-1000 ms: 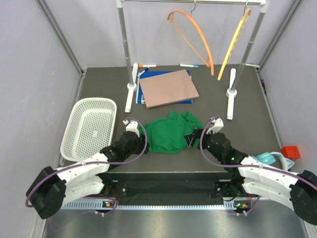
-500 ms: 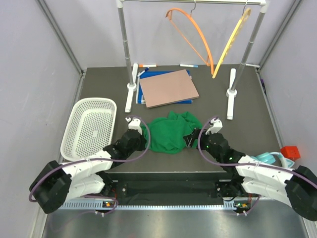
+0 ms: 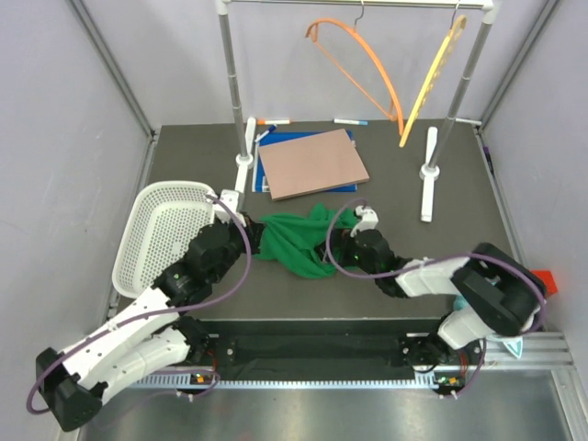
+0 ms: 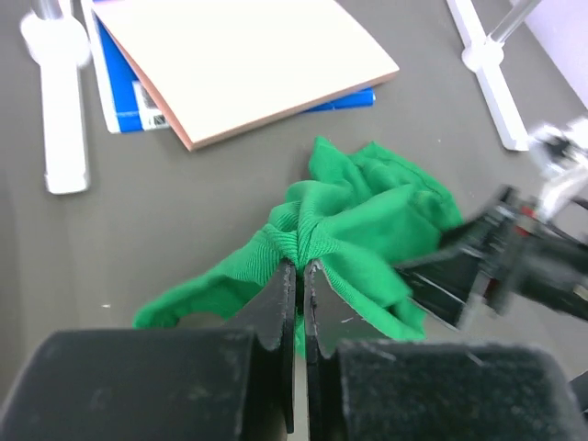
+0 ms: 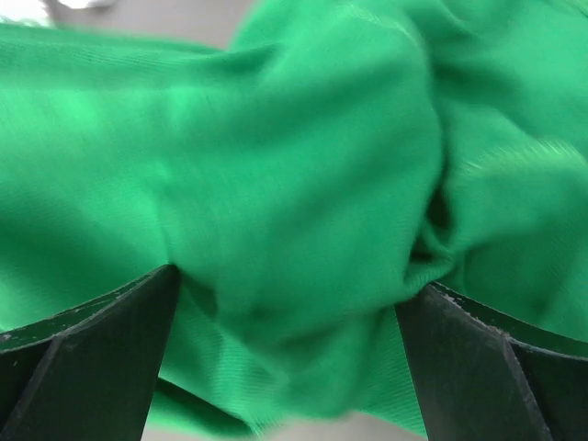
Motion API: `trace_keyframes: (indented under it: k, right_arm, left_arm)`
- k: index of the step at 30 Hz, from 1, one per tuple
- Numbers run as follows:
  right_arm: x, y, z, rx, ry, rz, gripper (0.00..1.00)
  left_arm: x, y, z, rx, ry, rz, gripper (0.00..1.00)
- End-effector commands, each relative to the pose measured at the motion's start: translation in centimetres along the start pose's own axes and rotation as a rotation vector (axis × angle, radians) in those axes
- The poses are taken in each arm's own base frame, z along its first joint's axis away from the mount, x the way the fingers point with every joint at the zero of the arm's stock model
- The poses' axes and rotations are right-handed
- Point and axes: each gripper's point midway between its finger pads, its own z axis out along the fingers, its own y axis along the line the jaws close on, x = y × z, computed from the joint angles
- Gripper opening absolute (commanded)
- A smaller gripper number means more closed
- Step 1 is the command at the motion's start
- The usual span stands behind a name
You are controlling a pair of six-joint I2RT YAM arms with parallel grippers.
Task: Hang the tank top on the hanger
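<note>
The bright green tank top (image 3: 296, 241) lies crumpled on the dark table in front of both arms. My left gripper (image 3: 250, 241) is at its left edge, shut on a pinched fold of the tank top (image 4: 367, 211), with the fingertips (image 4: 300, 266) closed over ribbed cloth. My right gripper (image 3: 335, 250) presses into the right side. Its fingers (image 5: 92, 349) stand wide open with the tank top (image 5: 276, 165) bulging between them, not clamped. The orange hanger (image 3: 367, 69) hangs by its hook from the rack bar at the back.
A yellower hanger (image 3: 432, 78) hangs right of the orange one. The rack's white feet (image 3: 428, 184) stand on the table. A pinkish board (image 3: 312, 163) lies on a blue book behind the garment. A white basket (image 3: 156, 241) sits at the left.
My left gripper has shut on the tank top's left edge and lifted it. The right arm has reached forward and left into the cloth. The hangers swing a little.
</note>
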Motion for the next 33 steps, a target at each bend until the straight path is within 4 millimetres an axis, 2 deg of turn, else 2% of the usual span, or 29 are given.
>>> trace_keyframes:
  k: [1, 2, 3, 5, 7, 8, 9, 10, 11, 12, 13, 14, 15, 16, 17, 18, 19, 20, 21, 22, 23, 24, 25, 26, 29, 30, 31, 32, 33]
  right_arm:
    - [-4.9, 8.3, 3.0, -0.265, -0.103, 0.015, 0.98]
    - [-5.7, 9.2, 3.7, -0.278, -0.112, 0.012, 0.98]
    - [-5.8, 9.3, 3.9, -0.274, -0.104, 0.0, 0.97]
    - [-7.0, 9.9, 3.6, -0.276, -0.128, -0.013, 0.98]
    - [-7.3, 8.6, 3.2, -0.21, -0.133, -0.046, 0.98]
    - [-8.0, 8.2, 2.2, -0.191, -0.153, -0.053, 1.0]
    - [-7.7, 6.4, 1.9, -0.113, -0.15, -0.067, 1.0]
    - [-7.7, 5.5, 1.4, -0.075, -0.154, -0.07, 1.0]
    - [-8.0, 4.6, 0.0, -0.047, -0.172, -0.067, 1.0]
    - [-7.6, 2.3, -0.7, 0.052, -0.167, -0.064, 1.0]
    - [-8.6, 1.8, -2.2, 0.075, -0.206, -0.051, 1.0]
    - [-8.1, -0.6, -3.1, 0.163, -0.223, -0.043, 1.0]
    - [-7.3, -2.1, -4.0, 0.219, -0.204, -0.046, 1.0]
    - [-8.5, -2.2, -5.6, 0.219, -0.253, -0.024, 1.0]
    - [-8.0, -3.6, -6.4, 0.261, -0.261, -0.02, 1.0]
    - [-7.5, -4.4, -7.2, 0.286, -0.252, -0.025, 1.0]
    - [-8.5, -4.1, -8.4, 0.268, -0.295, -0.006, 1.0]
    - [-8.5, -4.6, -9.1, 0.282, -0.309, 0.002, 1.0]
    - [-8.2, -5.2, -9.8, 0.303, -0.3, -0.001, 1.0]
    - [-9.1, -4.9, -10.9, 0.285, -0.341, 0.022, 1.0]
    - [-8.9, -5.8, -11.7, 0.322, -0.341, 0.025, 1.0]
    - [-9.1, -6.1, -12.3, 0.331, -0.354, 0.03, 1.0]
    - [-9.9, -5.9, -13.4, 0.315, -0.398, 0.054, 1.0]
    - [-10.2, -6.3, -14.0, 0.329, -0.417, 0.058, 1.0]
    - [-10.8, -6.5, -15.3, 0.315, -0.466, 0.054, 1.0]
    - [-10.9, -6.5, -15.4, 0.306, -0.475, 0.052, 1.0]
    - [-10.8, -6.6, -15.4, 0.302, -0.482, 0.047, 1.0]
    - [-11.0, -6.2, -15.3, 0.284, -0.489, 0.034, 1.0]
    - [-11.0, -6.1, -15.1, 0.278, -0.487, 0.032, 1.0]
  left_arm:
    - [-4.4, -0.8, -1.8, 0.037, -0.107, 0.04, 0.0]
    - [-4.9, -1.0, -1.9, 0.048, -0.122, 0.05, 0.0]
    - [-5.1, -1.3, -1.9, 0.058, -0.125, 0.056, 0.0]
    - [-5.5, -1.7, -1.5, 0.063, -0.113, 0.074, 0.0]
    - [-5.9, -2.6, -0.8, 0.091, -0.112, 0.077, 0.0]
    - [-5.2, -3.0, 0.1, 0.101, -0.083, 0.085, 0.0]
    - [-5.0, -3.5, 0.6, 0.12, -0.078, 0.084, 0.0]
    - [-4.5, -4.3, 1.1, 0.158, -0.06, 0.08, 0.0]
    - [-4.3, -5.1, 2.2, 0.179, -0.062, 0.073, 0.0]
    - [-3.8, -5.5, 2.8, 0.196, -0.049, 0.069, 0.0]
    - [-3.3, -6.2, 3.3, 0.219, -0.037, 0.053, 0.0]
    - [-2.4, -7.5, 4.4, 0.26, -0.022, 0.051, 0.0]
    - [-1.8, -8.3, 4.9, 0.283, -0.01, 0.052, 0.0]
    - [-1.3, -9.2, 5.4, 0.3, -0.002, 0.053, 0.0]
    - [0.8, -10.4, 6.5, 0.31, 0.047, 0.074, 0.0]
    - [0.1, -11.9, 7.2, 0.333, 0.024, 0.077, 0.0]
    - [2.1, -12.6, 8.6, 0.334, 0.071, 0.107, 0.0]
    - [3.1, -14.7, 8.6, 0.382, 0.092, 0.123, 0.0]
    - [2.3, -16.7, 9.1, 0.424, 0.073, 0.131, 0.0]
    - [4.8, -17.5, 10.4, 0.435, 0.127, 0.168, 0.0]
    - [5.9, -19.0, 10.3, 0.468, 0.154, 0.183, 0.0]
    - [5.8, -20.1, 10.7, 0.488, 0.158, 0.189, 0.0]
    - [7.8, -20.6, 11.3, 0.499, 0.198, 0.206, 0.0]
    - [8.5, -21.4, 11.2, 0.523, 0.211, 0.215, 0.0]
    - [9.1, -21.9, 11.0, 0.528, 0.209, 0.233, 0.57]
    - [9.2, -21.2, 10.9, 0.507, 0.203, 0.233, 0.75]
    - [7.8, -21.1, 10.4, 0.501, 0.162, 0.222, 0.98]
    - [7.0, -20.6, 10.1, 0.484, 0.137, 0.221, 0.99]
    - [7.6, -19.4, 9.6, 0.458, 0.142, 0.234, 0.99]
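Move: From the left hand, which pinches the tank top's left end raised some 17 cm off the table, the middle of the tank top lies about 9 cm right, 2 cm ahead and 17 cm below. The beige board is 22 cm ahead and 11 cm right, the white basket 26 cm left and 3 cm ahead. The wide-open right hand is low at the cloth: the tank top's middle is about 5 cm to its left and 1 cm ahead, the board some 21 cm ahead and 4 cm left. Rightwards over the tank top sweeps the left hand, about 24 cm after a small lift, sinking well below its start height and turning some 35 degrees clockwise; late on it opens wide and lets go of the cloth just beyond the right edge. The open right hand first goes forward-left over the cloth, rising, then reverses right and back, climbing clear without gripping. ##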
